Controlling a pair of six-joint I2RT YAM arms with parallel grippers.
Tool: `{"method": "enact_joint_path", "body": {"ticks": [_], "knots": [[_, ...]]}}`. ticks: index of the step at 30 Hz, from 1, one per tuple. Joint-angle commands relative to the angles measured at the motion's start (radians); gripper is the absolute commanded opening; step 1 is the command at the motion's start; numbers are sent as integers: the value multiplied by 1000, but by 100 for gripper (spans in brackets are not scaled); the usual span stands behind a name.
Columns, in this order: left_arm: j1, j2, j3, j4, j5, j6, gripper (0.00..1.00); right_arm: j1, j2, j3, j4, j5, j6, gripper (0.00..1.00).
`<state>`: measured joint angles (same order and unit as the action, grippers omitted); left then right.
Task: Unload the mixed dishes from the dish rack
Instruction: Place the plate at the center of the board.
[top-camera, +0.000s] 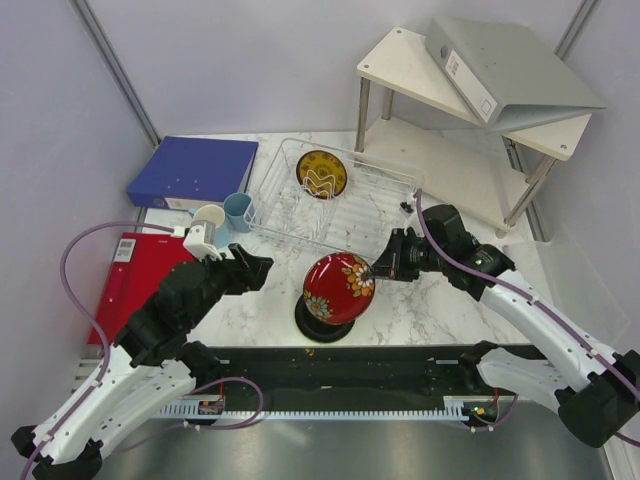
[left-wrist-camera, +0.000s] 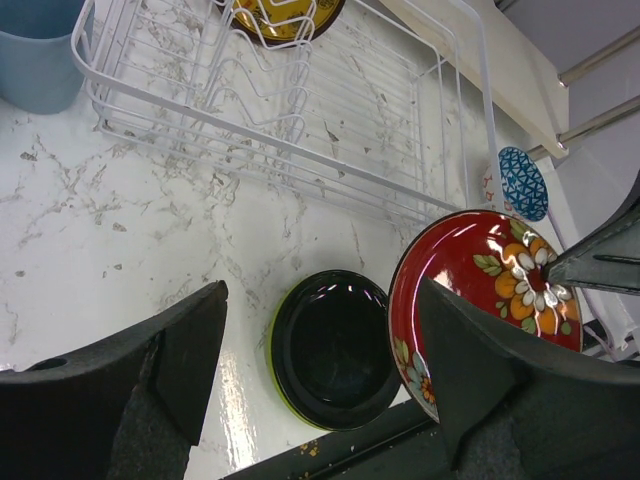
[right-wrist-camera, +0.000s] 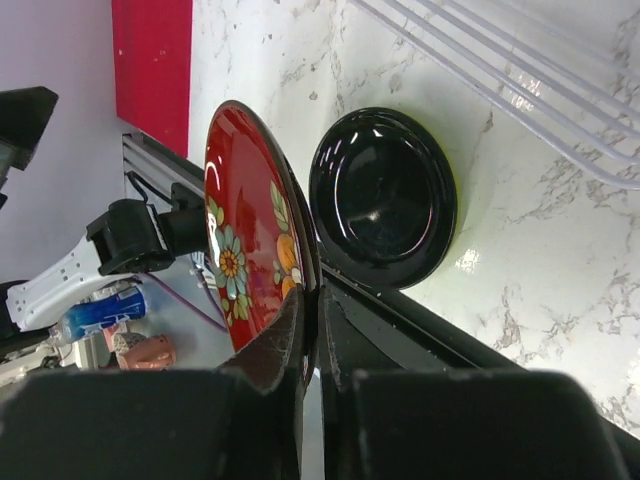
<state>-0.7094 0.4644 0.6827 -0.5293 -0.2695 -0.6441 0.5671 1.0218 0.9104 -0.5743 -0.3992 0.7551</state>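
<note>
My right gripper (top-camera: 375, 268) is shut on the rim of the red plate (top-camera: 338, 288), holding it tilted, face up, just above the black plate (top-camera: 318, 328). In the right wrist view my fingers (right-wrist-camera: 312, 300) pinch the red plate's rim (right-wrist-camera: 240, 230) beside the black plate (right-wrist-camera: 385, 195). The black plate (left-wrist-camera: 335, 350) lies on the lime-green plate (left-wrist-camera: 274, 372). My left gripper (top-camera: 255, 268) is open and empty, left of the red plate. The white dish rack (top-camera: 345, 215) holds the yellow-brown patterned plate (top-camera: 322, 173). A light blue cup (top-camera: 238, 210) and the cream mug (top-camera: 207, 222) stand left of it. The blue patterned bowl (left-wrist-camera: 523, 183) sits past the rack's right end.
A blue binder (top-camera: 190, 170) lies at the back left and a red folder (top-camera: 135, 275) at the left. A white two-tier shelf (top-camera: 440, 150) with a grey binder (top-camera: 510, 65) stands at the back right. A black strip (top-camera: 350, 365) runs along the near edge.
</note>
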Motion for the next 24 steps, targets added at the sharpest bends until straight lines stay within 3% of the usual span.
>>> {"method": "enact_joint_path", "body": {"ticks": [1, 16, 24], "knots": [[-1, 5, 5, 12, -11, -34, 83, 17, -11, -63, 194, -95, 55, 0], [-1, 28, -17, 12, 4, -37, 83, 20, 159, -260, 497, -102, 18, 0], [-1, 28, -31, 12, 6, -43, 83, 31, 253, -283, 567, -124, 7, 0]]}}
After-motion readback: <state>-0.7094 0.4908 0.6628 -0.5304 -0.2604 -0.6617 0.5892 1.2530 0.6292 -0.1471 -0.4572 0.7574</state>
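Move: My right hand holds the red flowered plate by its right rim. The black plate it is bound for, lying on the green one, sits about 9 cm to my left, 3 cm nearer my base and some 16 cm below. The dish rack's middle is roughly 24 cm ahead and 7 cm left; the patterned bowl is about 12 cm ahead and 21 cm right. From my left hand, the black plate lies some 13 cm right, 3 cm back and 19 cm below. With my right hand I lower the red plate about 11 cm towards the black plate, easing roughly 2 cm left as I sink and slowing near the end. I keep the rim pinched between shut fingers and leave the wrist almost as it was, tipping it only some 5 degrees. ##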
